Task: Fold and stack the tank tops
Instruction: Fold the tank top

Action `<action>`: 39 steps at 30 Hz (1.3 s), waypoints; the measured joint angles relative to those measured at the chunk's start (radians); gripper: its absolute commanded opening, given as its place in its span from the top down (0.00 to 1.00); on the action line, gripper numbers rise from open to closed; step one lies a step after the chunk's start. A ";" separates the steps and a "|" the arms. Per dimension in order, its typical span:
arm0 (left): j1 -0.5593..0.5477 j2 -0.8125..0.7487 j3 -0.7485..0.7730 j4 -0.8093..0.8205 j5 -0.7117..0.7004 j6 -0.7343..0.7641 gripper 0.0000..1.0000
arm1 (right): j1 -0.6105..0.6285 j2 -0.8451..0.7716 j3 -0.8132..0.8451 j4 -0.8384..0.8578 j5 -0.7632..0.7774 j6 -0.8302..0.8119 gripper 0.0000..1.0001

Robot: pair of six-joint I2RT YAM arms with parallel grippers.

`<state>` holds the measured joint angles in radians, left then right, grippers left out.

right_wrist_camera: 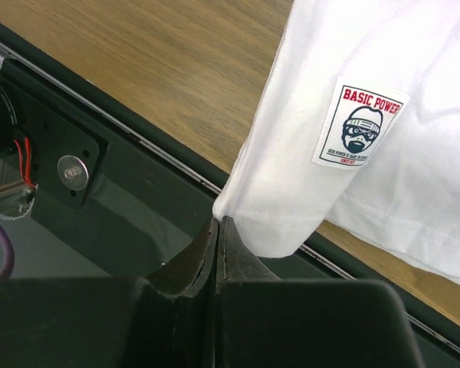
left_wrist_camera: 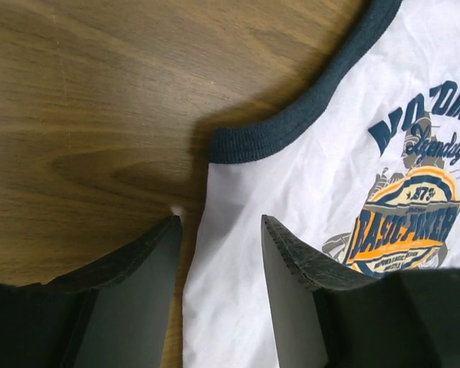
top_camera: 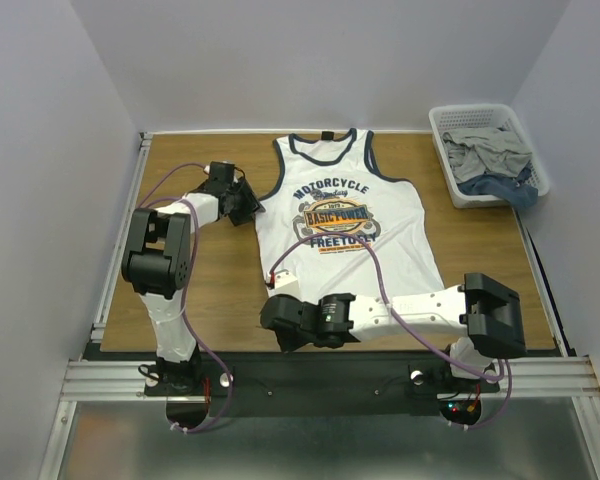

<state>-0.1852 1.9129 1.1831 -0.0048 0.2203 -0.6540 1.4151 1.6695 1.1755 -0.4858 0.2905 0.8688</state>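
Note:
A white tank top point(top_camera: 345, 215) with navy trim and a "MOTORCYCLE" print lies flat, face up, in the middle of the wooden table. My left gripper point(top_camera: 248, 203) is at its left side, just below the armhole. In the left wrist view this gripper point(left_wrist_camera: 221, 222) is open, and the tank top's point(left_wrist_camera: 307, 176) side edge runs between the two fingers without being pinched. My right gripper point(top_camera: 278, 283) is at the near left hem corner. The right wrist view shows this gripper point(right_wrist_camera: 217, 222) shut on that corner of the tank top point(right_wrist_camera: 353, 69), lifted off the table.
A white basket point(top_camera: 468, 108) at the back right holds grey and blue clothes point(top_camera: 490, 150). A sewn "BASIC POWER" label point(right_wrist_camera: 360, 126) sits near the hem. The black base rail point(right_wrist_camera: 100, 153) runs along the table's near edge under the right gripper.

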 measured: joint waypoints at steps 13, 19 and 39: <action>-0.016 0.053 0.081 -0.045 -0.094 0.006 0.57 | 0.000 -0.073 0.000 0.000 0.000 0.004 1.00; -0.029 0.062 0.093 -0.056 -0.121 0.010 0.68 | 0.000 -0.085 0.000 0.000 0.000 0.011 1.00; 0.027 0.069 0.192 -0.162 -0.275 0.011 1.00 | -0.001 0.238 0.190 0.076 -0.193 -0.069 1.00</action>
<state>-0.1581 1.9820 1.3754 -0.1669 -0.0551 -0.6426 1.4143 1.9072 1.3655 -0.4095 0.0971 0.7998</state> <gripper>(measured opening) 0.019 0.018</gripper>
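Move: For the left hand, the tank top's underarm edge, just where the navy armhole trim ends, lies about 2 cm ahead and 1 cm below, between the open fingers' line. The printed logo sits some 18 cm to its right, and the neck opening about 15 cm ahead and 15 cm right. The right hand holds the hem corner; its next spot, by the front table edge, is about 7 cm left, 2 cm back and 4 cm down, with the sewn label about 8 cm ahead and 4 cm right. The left hand eases about 2 cm forward and a touch down while its fingers close, pinching the side edge right under the armhole trim, then drags it some 5 cm left and 2 cm farther forward, rising a little and turning counter-clockwise. The right hand, still gripping the hem corner, first lifts it about 3 cm straight up and pauses, then as the left hand pulls swings it nearly 7 cm left and 2 cm back while lowering it 5 to 6 cm. ##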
